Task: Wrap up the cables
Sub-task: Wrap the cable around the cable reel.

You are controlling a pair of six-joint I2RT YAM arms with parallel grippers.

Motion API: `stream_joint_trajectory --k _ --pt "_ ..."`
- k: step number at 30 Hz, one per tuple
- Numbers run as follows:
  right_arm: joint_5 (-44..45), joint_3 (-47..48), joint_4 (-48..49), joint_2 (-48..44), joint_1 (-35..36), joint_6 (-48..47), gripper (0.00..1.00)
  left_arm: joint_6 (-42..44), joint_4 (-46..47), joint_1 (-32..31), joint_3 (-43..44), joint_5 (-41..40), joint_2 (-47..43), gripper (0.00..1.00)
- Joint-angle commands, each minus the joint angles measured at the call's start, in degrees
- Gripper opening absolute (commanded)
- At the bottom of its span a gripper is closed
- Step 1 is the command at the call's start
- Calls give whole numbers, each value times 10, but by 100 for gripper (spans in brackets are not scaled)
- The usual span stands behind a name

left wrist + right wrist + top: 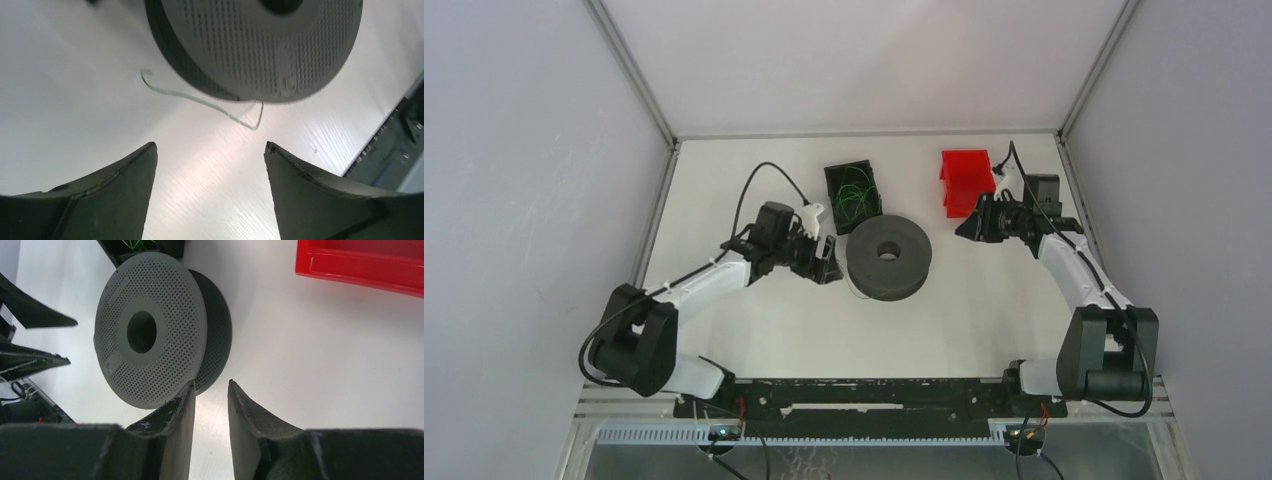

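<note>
A thin green cable (187,97) lies loose on the white table, running out from under the edge of a grey perforated spool (255,45). More green cables (856,195) sit tangled in a black bin (829,185) just behind the spool (887,257). My left gripper (210,147) is open wide just short of the loose cable, at the spool's left side (832,260), with nothing between its fingers. My right gripper (211,385) is to the right of the spool (150,330), with a narrow gap between its jaws and nothing in it.
A red bin (966,180) stands at the back right, just behind the right gripper (966,228). The black bin's corner (115,252) shows behind the spool. Enclosure walls close in the table on the left, back and right.
</note>
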Motion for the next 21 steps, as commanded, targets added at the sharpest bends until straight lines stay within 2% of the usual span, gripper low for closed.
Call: stream_joint_trajectory --k 1,8,18,21 --pt "28 15 -6 -19 -6 -24 38 -119 71 5 -41 72 -4 80" --pt "32 5 3 -17 -24 -22 38 -175 123 6 -23 86 59 66" --pt "18 2 12 6 -28 -21 37 -201 142 5 0 76 118 48" --pt "12 1 14 8 -31 -19 36 -215 158 5 11 78 140 39"
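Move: The loose green cable end lies low beside the reel, roughly 3 cm to the left hand's right, 2 cm back and 7 cm below. The cable reel's middle is about 10 cm right, 1 cm ahead and 6 cm below; the green cable's black box stands some 12 cm ahead and 4 cm right, 8 cm lower. From the right hand, the cable end is about 20 cm left, 9 cm back and 11 cm below. The left hand sinks about 5 cm and eases right towards the cable, tilting some 20 degrees, fingers half closing. ##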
